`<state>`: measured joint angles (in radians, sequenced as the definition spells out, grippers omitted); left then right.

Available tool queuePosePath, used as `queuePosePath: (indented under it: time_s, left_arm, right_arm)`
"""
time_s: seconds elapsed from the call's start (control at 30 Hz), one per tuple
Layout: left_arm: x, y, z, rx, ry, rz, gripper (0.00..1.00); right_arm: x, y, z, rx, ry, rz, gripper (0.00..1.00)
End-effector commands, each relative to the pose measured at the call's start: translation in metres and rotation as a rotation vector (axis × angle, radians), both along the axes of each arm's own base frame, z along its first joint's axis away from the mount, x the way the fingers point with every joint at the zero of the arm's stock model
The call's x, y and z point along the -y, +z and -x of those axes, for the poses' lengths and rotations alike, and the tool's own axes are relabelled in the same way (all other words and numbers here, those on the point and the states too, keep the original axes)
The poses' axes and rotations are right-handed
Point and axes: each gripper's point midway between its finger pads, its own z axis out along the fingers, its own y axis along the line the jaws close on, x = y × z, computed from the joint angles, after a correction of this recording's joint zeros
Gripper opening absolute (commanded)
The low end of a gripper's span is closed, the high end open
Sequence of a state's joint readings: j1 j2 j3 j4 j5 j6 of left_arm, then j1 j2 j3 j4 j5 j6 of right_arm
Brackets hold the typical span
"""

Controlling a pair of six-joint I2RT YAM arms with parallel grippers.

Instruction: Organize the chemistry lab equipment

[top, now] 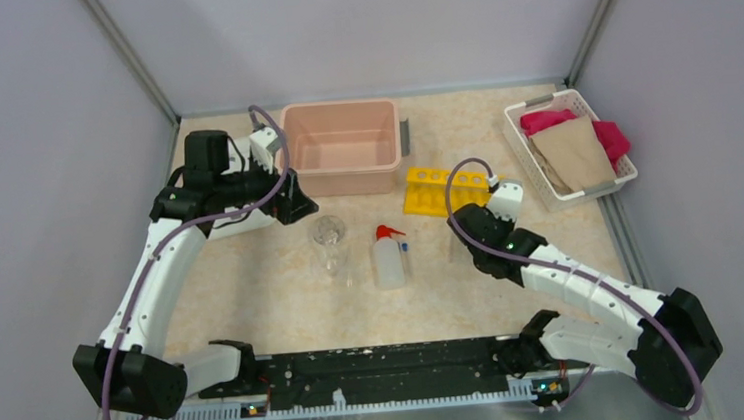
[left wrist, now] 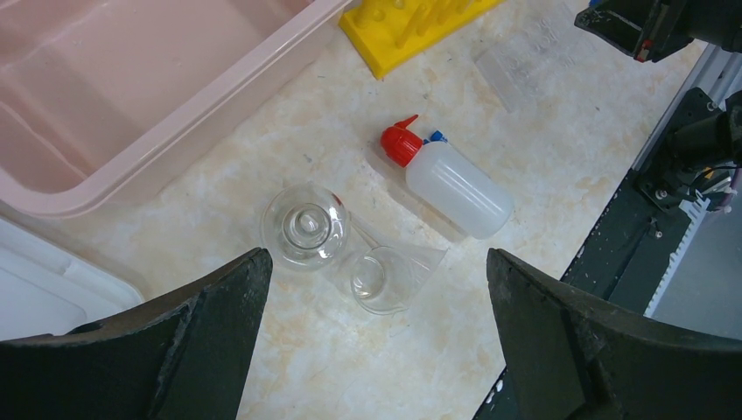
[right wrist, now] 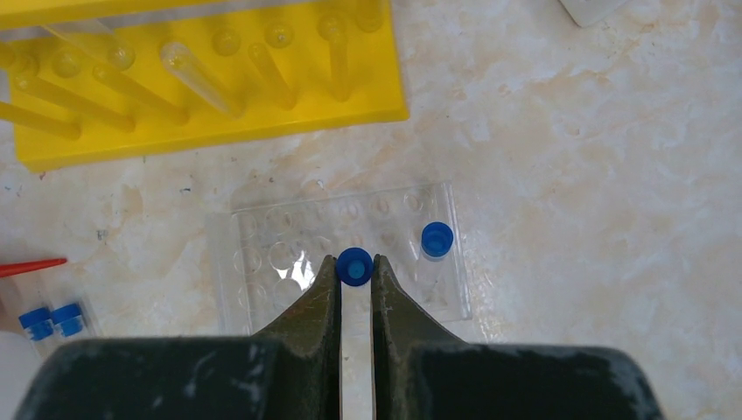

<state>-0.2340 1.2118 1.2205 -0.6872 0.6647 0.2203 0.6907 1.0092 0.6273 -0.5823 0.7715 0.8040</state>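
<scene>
A clear glass flask [top: 329, 235] [left wrist: 304, 226] stands mid-table, with a second small clear glass vessel [left wrist: 385, 278] lying against it. Just right of them lies the white squeeze bottle [top: 388, 259] [left wrist: 459, 188] with its red nozzle. The yellow tube rack [top: 437, 190] [right wrist: 210, 79] sits behind. My left gripper [top: 292, 201] [left wrist: 376, 262] hangs open, high above the glassware. My right gripper [top: 477, 224] [right wrist: 354, 265] is shut on a blue-capped tube [right wrist: 354, 267] over a clear holed tray [right wrist: 262, 262]. Another blue-capped tube [right wrist: 437, 239] stands in that tray. Two more tubes [right wrist: 52, 321] lie by the bottle.
A pink tub [top: 343, 147] [left wrist: 131, 87] stands at the back, left of the yellow rack. A white basket [top: 526, 158] of pink and tan cloths sits at the back right. A black rail [top: 380, 365] runs along the near edge between the arm bases.
</scene>
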Motion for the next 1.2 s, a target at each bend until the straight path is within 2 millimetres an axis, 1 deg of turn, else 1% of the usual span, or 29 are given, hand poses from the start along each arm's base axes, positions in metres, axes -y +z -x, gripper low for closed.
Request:
queuePosePath:
  time_s: [0.0,0.1,0.23,0.43,0.5,0.6,0.7,0.77,0.9,0.97,1.03,1.1,1.17]
  left_arm:
    - [0.001,0.014,-0.002,0.046,0.001,0.014,0.99]
    - [0.001,0.015,-0.002,0.05,0.001,0.015,0.99]
    - [0.001,0.014,-0.002,0.05,0.002,0.012,0.99]
    - [0.001,0.016,-0.005,0.052,0.002,0.012,0.99]
    - [0.001,0.015,-0.005,0.051,0.003,0.011,0.99]
    - [0.001,0.016,-0.006,0.054,0.006,0.009,0.99]
    - [0.001,0.017,-0.007,0.055,0.008,0.008,0.99]
    - [0.001,0.017,-0.007,0.054,0.008,0.007,0.99]
    - [-0.001,0.02,-0.008,0.058,0.02,0.003,0.99]
    - [-0.003,0.024,-0.011,0.058,0.05,0.003,0.99]
    - [-0.004,0.026,-0.012,0.067,0.056,0.004,0.99]
    - [-0.004,0.026,-0.012,0.064,0.058,0.005,0.99]
    - [-0.004,0.025,-0.012,0.055,0.062,0.005,0.99]
  right_arm:
    - [0.003,0.006,-0.006,0.035,-0.011,0.003,0.0]
    - [0.003,0.006,-0.006,0.035,-0.008,0.007,0.0]
    - [0.003,-0.001,-0.003,0.015,0.002,0.007,0.0]
    - [-0.006,-0.014,0.001,-0.018,0.049,-0.022,0.0]
    - [-0.008,-0.016,0.002,-0.027,0.061,-0.028,0.06]
    - [-0.011,-0.014,0.002,-0.027,0.075,-0.041,0.15]
    - [-0.019,-0.004,-0.001,-0.011,0.105,-0.069,0.27]
    - [-0.024,0.007,-0.005,0.002,0.118,-0.086,0.33]
    - [-0.031,0.04,-0.011,0.026,0.132,-0.104,0.4]
    - [-0.038,0.057,-0.015,0.044,0.148,-0.121,0.42]
    - [-0.05,0.071,-0.02,0.064,0.18,-0.151,0.43]
    - [-0.07,0.078,-0.024,0.071,0.244,-0.203,0.41]
    - [-0.098,0.072,-0.027,0.034,0.333,-0.268,0.37]
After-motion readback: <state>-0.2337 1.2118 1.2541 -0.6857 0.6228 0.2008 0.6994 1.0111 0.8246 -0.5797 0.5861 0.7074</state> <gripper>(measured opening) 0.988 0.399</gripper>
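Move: The clear rack lies right under the blue-capped vial in the right gripper: its middle is about 8 cm below that hand and some 1 cm back. Another capped vial stands in the rack about 4 cm to the right; the yellow rack is roughly 11 cm ahead and 6 cm left. Two capped vials lie about 15 cm left and 2 cm back, with the wash bottle just beyond them, 18 cm left. From the left hand the clear rack is some 34 cm right, 5 cm back and 23 cm lower. Lower the right gripper a little over 2 cm, easing slightly back, to set the held vial down into the clear rack; then open the fingers about a third and let go of the cap. Rise clear by about 8 cm, swinging left and somewhat forward towards the lying vials while the wrist turns some 10 degrees counter-clockwise and its left side lifts. ##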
